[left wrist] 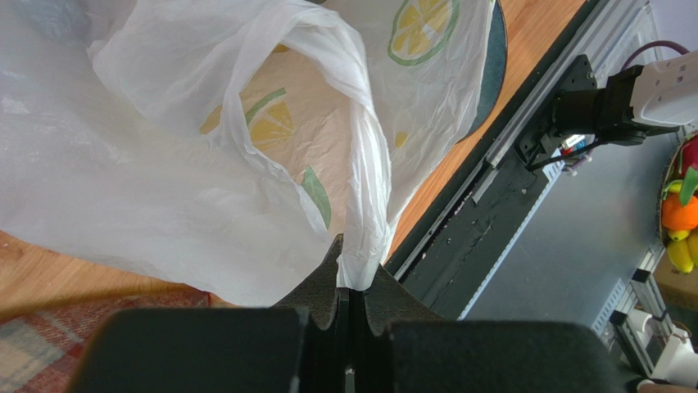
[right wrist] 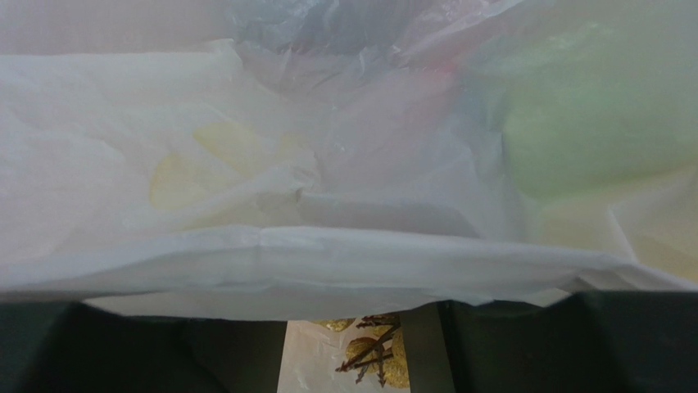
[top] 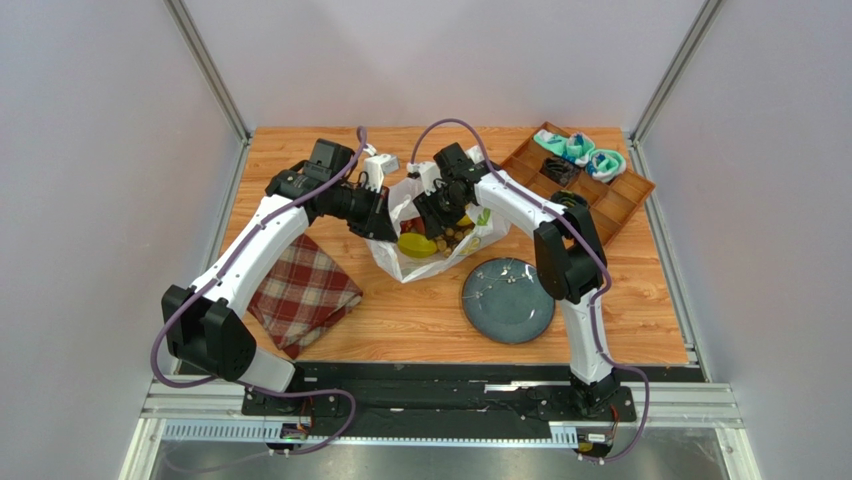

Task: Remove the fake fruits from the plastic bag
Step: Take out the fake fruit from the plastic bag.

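The white plastic bag (top: 400, 262) lies at the table's middle with its mouth open. Inside it show a yellow mango (top: 418, 246), a brown grape bunch (top: 461, 237) and a bit of green. My left gripper (top: 383, 226) is at the bag's left rim. In the left wrist view this left gripper (left wrist: 358, 264) is shut on a twisted strip of the plastic bag (left wrist: 246, 164). My right gripper (top: 438, 214) reaches into the bag's mouth. Bag film (right wrist: 344, 270) drapes over the open right gripper (right wrist: 348, 360), and the grape bunch (right wrist: 381, 356) shows in the gap. A green pear (right wrist: 590, 123) glows through the film.
A blue-grey plate (top: 508, 300) lies just right of the bag, near the front. A red plaid cloth (top: 300, 290) lies under the left arm. A wooden compartment tray (top: 620, 205) with teal rolled socks (top: 582, 152) stands at the back right. Black rails run along the table's near edge.
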Motion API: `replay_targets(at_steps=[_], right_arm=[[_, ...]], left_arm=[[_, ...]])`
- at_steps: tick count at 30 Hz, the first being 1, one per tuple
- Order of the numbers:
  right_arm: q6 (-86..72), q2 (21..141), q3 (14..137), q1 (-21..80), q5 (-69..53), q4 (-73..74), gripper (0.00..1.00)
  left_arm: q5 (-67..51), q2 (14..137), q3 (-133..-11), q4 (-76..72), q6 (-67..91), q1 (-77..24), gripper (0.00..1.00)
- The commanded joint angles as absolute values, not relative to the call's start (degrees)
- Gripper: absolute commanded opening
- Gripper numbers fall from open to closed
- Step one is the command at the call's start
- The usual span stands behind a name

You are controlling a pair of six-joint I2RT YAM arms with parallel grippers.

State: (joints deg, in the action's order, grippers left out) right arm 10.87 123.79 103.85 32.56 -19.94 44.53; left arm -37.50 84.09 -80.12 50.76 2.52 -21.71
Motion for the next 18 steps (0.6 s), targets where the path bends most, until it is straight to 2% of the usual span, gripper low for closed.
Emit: replay_targets(at_steps=[1, 4, 5, 7, 8, 13, 18], right_arm=[[8.7, 124.9, 107.8, 32.3, -19.7, 43.9, 0.50], [8.1, 125.2, 107.8, 32.3, -19.3, 42.0, 0.47], [8.2, 125.4, 107.8, 32.3, -18.7, 41.6, 0.36], [8.3, 125.6, 107.9, 32.3, -18.0, 41.0, 0.28], [8.3, 125.4, 108.0, 32.3, -16.6, 41.3, 0.19], [9.8, 121.5, 107.4, 31.8, -16.4, 43.6, 0.00], [12.8, 112.2, 105.3, 31.8, -20.2, 48.9, 0.00]], left_arm=[[-39.1, 83.4, -81.6, 50.1, 2.0, -21.5, 0.00], [-39.3, 82.8, -80.7, 49.8, 1.8, -21.5, 0.00], [-39.4, 82.7, -80.2, 49.7, 1.8, -21.5, 0.00], [-39.4, 82.5, -79.8, 49.2, 2.0, -21.5, 0.00], [-39.4, 82.4, -79.7, 49.1, 2.0, -21.5, 0.00], [-38.7, 82.4, -80.9, 49.0, 2.0, -21.5, 0.00], [-37.7, 83.1, -82.7, 47.6, 4.0, -21.5, 0.00]])
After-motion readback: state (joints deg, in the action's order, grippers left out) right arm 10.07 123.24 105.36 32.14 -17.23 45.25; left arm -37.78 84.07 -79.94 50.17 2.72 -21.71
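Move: The right hand is down in the bag mouth, half open, with the brown fruit bunch almost under its fingers, some 2 cm to its right, 1 cm back and 2 cm below. From this hand the yellow-green fruit lies about 5 cm left and 3 cm back, the red fruit 5 cm left and 1 cm ahead, the yellow fruit 6 cm right and 3 cm ahead. From the left hand, which holds the bag rim, the bunch is roughly 8 cm ahead, 12 cm right and 17 cm below. Forward by only about 1.5 cm, level inside the bag, the right hand eases along over the brown bunch while its fingers close from half open to nearly shut, seeming to pinch the bunch by its stems; it then starts up by some 1 cm, drawing slightly back and right. The left hand stays in place, still pinching the bag rim to keep the mouth open. ##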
